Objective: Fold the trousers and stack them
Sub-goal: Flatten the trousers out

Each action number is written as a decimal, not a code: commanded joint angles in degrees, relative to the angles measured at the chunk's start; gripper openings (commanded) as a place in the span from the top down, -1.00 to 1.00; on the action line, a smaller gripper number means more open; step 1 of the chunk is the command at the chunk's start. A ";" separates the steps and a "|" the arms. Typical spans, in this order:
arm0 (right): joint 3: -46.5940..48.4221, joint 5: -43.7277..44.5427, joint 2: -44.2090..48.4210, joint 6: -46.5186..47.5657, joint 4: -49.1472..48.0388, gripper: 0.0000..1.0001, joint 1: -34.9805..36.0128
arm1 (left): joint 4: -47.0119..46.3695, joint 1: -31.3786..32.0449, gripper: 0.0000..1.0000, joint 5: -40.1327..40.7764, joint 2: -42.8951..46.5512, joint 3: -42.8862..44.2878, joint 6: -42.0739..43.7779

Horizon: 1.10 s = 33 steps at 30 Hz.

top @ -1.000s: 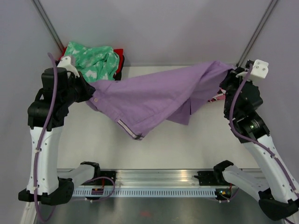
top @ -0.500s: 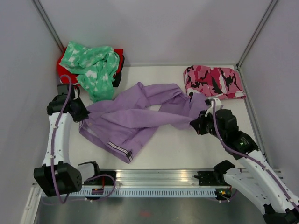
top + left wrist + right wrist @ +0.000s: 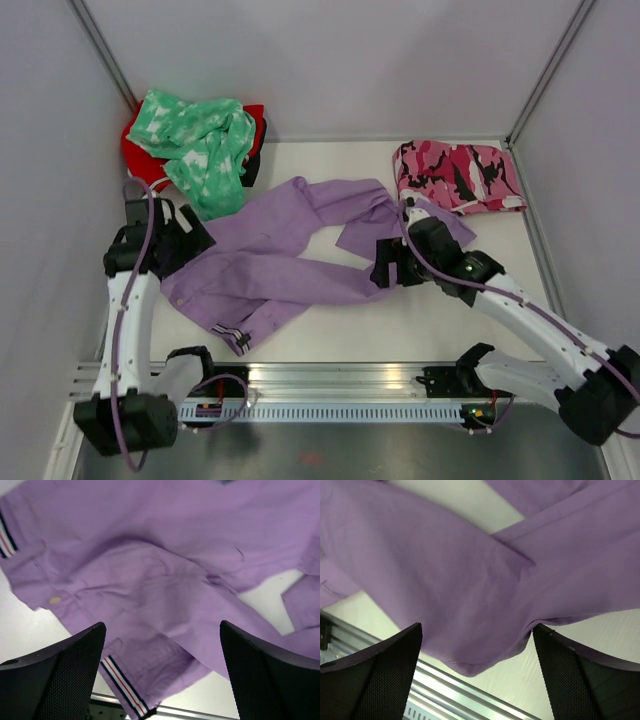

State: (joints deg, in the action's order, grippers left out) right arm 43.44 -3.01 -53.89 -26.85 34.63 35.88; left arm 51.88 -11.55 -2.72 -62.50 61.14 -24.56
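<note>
The lilac trousers [image 3: 290, 255] lie crumpled on the table, with the striped waistband end [image 3: 232, 338] near the front rail and the legs running back and right. My left gripper [image 3: 188, 243] hovers at their left edge and is open, its jaws wide over the cloth [image 3: 165, 580] with nothing between them. My right gripper [image 3: 386, 268] is also open, above a leg fold [image 3: 470, 595]. A hem of that fold brushes the right finger [image 3: 585, 675]. The waistband stripes [image 3: 120, 682] show low in the left wrist view.
A mint-green patterned garment [image 3: 200, 140] lies over a red one [image 3: 135, 160] at the back left corner. A folded pink-black camouflage garment [image 3: 458, 176] sits at the back right. The metal rail [image 3: 330, 385] runs along the front edge. Walls close in the sides.
A second ago both grippers held the trousers stretched in the air. They came down to the table and opened, and the trousers now lie loose on it.
</note>
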 commanded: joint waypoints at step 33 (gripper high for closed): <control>18.44 7.66 -30.05 0.31 -12.75 -0.92 -11.53 | -3.71 28.87 0.88 18.54 -3.15 -30.22 -47.08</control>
State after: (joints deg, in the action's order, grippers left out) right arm 62.61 2.31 -84.09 -25.34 23.57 24.71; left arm 51.96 17.17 11.11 -64.51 30.55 -70.11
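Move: The striped band at the trousers' near corner lies about 13 cm back from the left hand, 7 cm to its right and 17 cm below. The button is some 6 cm back and 4 cm left of that hand, equally low. The far leg's hem is roughly 15 cm ahead of the right hand, 3 cm left and 13 cm below; from the same hand the pink camouflage bundle is about 34 cm ahead and 19 cm right. The left fingers pinch the trousers' cloth beside the striped band, closing from wide open after the hand has dropped some 17 cm while drawing back about 12 cm and swinging right, its fingertips tipping steeper and turning counter-clockwise. Meanwhile the empty right hand arcs about 15 cm forward, up and down again to its old height, staying wide open above the far leg. ##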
